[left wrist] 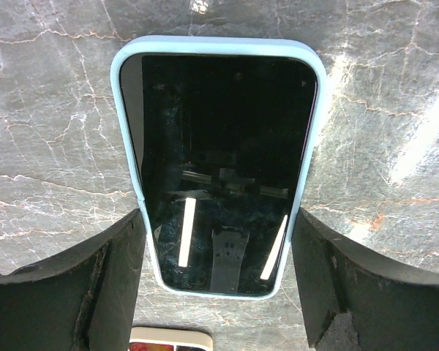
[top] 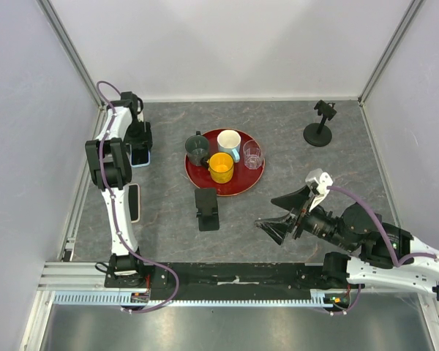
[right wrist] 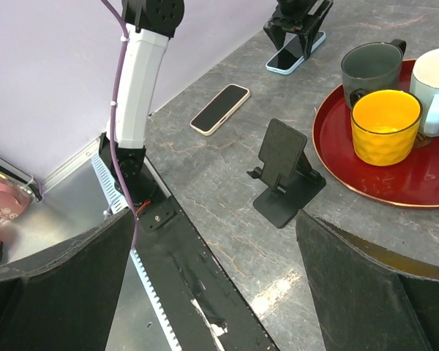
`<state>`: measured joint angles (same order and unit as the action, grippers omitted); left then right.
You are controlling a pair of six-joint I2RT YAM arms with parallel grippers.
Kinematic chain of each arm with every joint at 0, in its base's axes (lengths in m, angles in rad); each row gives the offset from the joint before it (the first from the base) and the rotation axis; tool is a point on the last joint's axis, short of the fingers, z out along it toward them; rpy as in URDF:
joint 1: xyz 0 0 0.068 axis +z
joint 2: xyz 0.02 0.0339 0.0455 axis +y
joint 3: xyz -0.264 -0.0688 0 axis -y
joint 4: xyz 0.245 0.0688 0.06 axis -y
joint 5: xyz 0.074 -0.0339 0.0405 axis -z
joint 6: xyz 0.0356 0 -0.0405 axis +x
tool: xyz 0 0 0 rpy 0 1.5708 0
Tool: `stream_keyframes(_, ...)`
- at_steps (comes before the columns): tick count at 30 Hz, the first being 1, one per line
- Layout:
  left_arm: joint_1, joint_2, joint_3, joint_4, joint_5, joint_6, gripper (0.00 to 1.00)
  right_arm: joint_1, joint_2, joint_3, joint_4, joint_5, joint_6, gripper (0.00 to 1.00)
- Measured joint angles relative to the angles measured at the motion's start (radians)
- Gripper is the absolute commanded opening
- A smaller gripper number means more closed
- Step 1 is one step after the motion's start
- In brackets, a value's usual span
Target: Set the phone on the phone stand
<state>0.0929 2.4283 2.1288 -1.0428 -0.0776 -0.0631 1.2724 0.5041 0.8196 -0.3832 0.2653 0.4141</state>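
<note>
A phone (left wrist: 223,161) in a light blue case lies face up on the grey table at the far left (top: 140,156). It also shows at the top of the right wrist view (right wrist: 291,58). My left gripper (left wrist: 218,219) points down over the phone (top: 139,142), and its two black fingers press against the long sides of the case, near its lower end. A black folding phone stand (top: 206,208) sits mid-table in front of the tray (right wrist: 282,172), with nothing on it. My right gripper (top: 278,213) hovers wide open to the stand's right (right wrist: 214,219), holding nothing.
A second phone in a cream case (top: 134,202) lies near the left arm (right wrist: 219,108). A red tray (top: 194,175) carries a grey mug, a yellow cup, a white mug and a glass. A black clamp holder on a round base (top: 320,124) stands at the back right.
</note>
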Motion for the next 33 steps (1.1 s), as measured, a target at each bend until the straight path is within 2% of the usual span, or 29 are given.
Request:
stream_keyframes(2, 0.0, 0.0, 0.0, 0.0, 0.0, -0.001, 0.05, 0.0, 0.006, 0.0, 0.0, 0.002, 0.0, 0.98)
stream_keyframes(3, 0.0, 0.0, -0.001, 0.0, -0.001, -0.002, 0.02, 0.0, 0.01, 0.0, 0.0, 0.003, 0.0, 0.98)
stream_keyframes(6, -0.001, -0.016, -0.027, 0.021, -0.005, -0.011, 0.02, 0.0, 0.019, 0.0, 0.0, 0.006, 0.001, 0.98)
stream_keyframes(13, -0.01, -0.151, -0.256, 0.16, -0.057, -0.073, 0.02, 0.0, 0.048, 0.01, -0.004, 0.01, 0.007, 0.98)
stream_keyframes(20, -0.01, -0.267, -0.405, 0.186, -0.08, -0.156, 0.02, 0.0, 0.088, 0.019, -0.01, 0.032, 0.019, 0.98)
stream_keyframes(33, -0.044, -0.676, -0.588, 0.292, -0.014, -0.293, 0.02, 0.0, 0.19, 0.05, -0.022, 0.063, 0.052, 0.98)
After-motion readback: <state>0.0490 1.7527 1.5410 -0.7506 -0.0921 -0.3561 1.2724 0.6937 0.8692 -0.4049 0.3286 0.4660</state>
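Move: The phone is already pinched flat at the table in the left gripper. The phone stand it is meant for lies roughly 25 cm to the right and 22 cm back from that hand, its middle about 3 cm higher. The second phone lies 19 cm back and 4 cm left, and the grey mug about 21 cm right, 1 cm ahead. From the right hand the stand is some 13 cm forward, 20 cm left and 27 cm down. Keep the left fingers pinched on the phone's two long edges and draw it back about 5 cm, low over the table, turning slightly counter-clockwise. Then lift steeply by some 13 cm, easing right towards the stand while the fingertips tilt forward. Meanwhile edge the open, empty right hand about 4 cm left, down and forward towards the stand. ##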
